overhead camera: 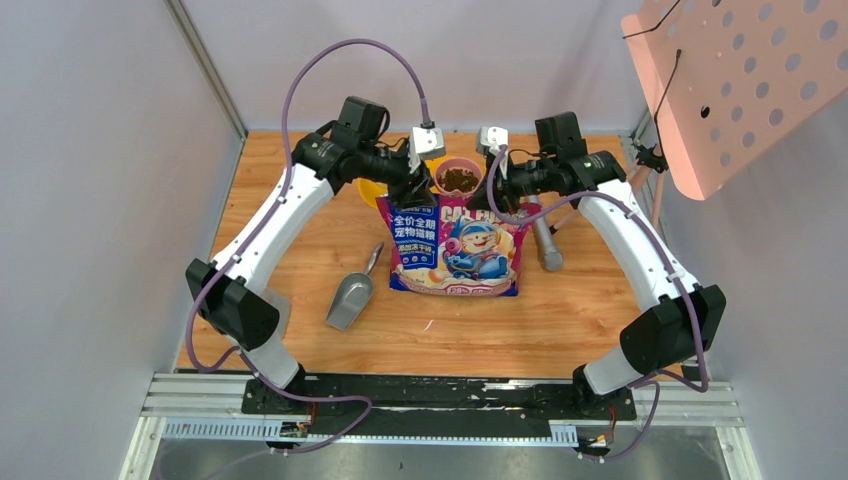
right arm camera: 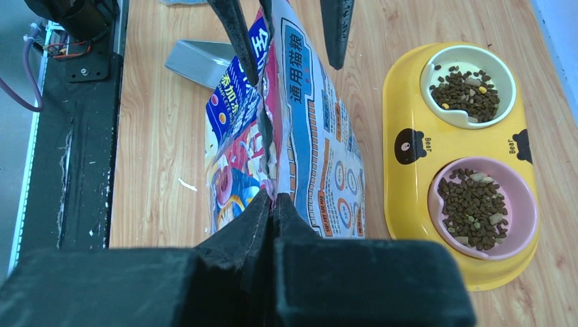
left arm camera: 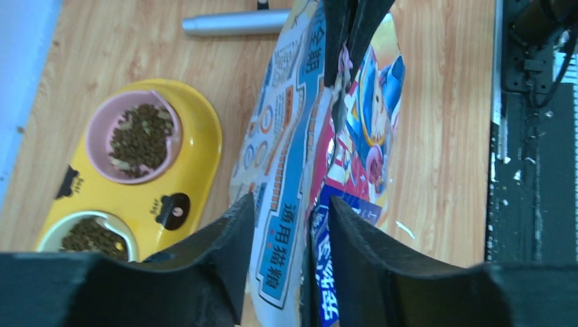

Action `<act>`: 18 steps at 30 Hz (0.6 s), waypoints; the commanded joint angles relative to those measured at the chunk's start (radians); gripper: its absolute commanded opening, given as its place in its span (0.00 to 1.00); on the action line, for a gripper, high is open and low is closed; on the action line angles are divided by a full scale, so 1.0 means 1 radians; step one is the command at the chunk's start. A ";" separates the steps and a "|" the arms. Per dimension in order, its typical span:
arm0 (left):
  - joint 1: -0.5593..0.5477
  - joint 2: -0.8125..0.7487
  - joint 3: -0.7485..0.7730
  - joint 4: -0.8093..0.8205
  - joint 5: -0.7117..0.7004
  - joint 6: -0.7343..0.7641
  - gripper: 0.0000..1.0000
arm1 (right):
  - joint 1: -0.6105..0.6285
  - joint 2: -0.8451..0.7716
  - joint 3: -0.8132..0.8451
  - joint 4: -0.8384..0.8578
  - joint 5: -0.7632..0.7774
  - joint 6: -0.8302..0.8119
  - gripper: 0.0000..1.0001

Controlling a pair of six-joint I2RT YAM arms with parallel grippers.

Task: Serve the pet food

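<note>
The pet food [right arm camera: 474,208] is dark brown kibble filling the pink bowl and the cream bowl [right arm camera: 467,88] of a yellow double feeder [right arm camera: 409,109]. It also shows in the left wrist view [left arm camera: 140,139] and behind the bag in the top view [overhead camera: 460,178]. The printed bag [overhead camera: 455,250] stands upright mid-table. My right gripper [right arm camera: 272,197] is shut on the bag's top edge. My left gripper [left arm camera: 292,204] is open, its jaws apart astride the other end of the bag's top edge [left arm camera: 286,170]. The grey metal scoop [overhead camera: 352,295] lies on the table left of the bag.
A grey metal cylinder [overhead camera: 547,245] lies right of the bag; it also shows in the left wrist view [left arm camera: 232,22]. A pink perforated board [overhead camera: 740,80] hangs at the top right. Grey walls enclose the wooden table [overhead camera: 300,240] on the left and back.
</note>
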 commanded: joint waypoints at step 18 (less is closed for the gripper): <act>-0.039 0.008 0.006 0.119 -0.010 -0.024 0.00 | 0.008 -0.045 -0.001 -0.060 0.037 0.005 0.01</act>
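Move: The bag rim to be pinched next runs between the left hand's open fingers, its target stretch about 2 cm to the right and level in depth and height; from the right hand, which already grips the rim, that stretch lies some 6 cm left, also level. From the left hand, the pink bowl is about 15 cm ahead, 6 cm right; the white bowl 15 cm ahead, 7 cm left; the scoop 10 cm back, 14 cm left, all roughly 25 cm below. The bag rim is taken in a fresh pinch by the left hand, which slides about 2 cm right along it towards the right hand, rising barely half a centimetre and sinking again as its fingers go from half open to shut. The right hand keeps its closed grip on the rim, nearly in place, easing down about half a centimetre. ##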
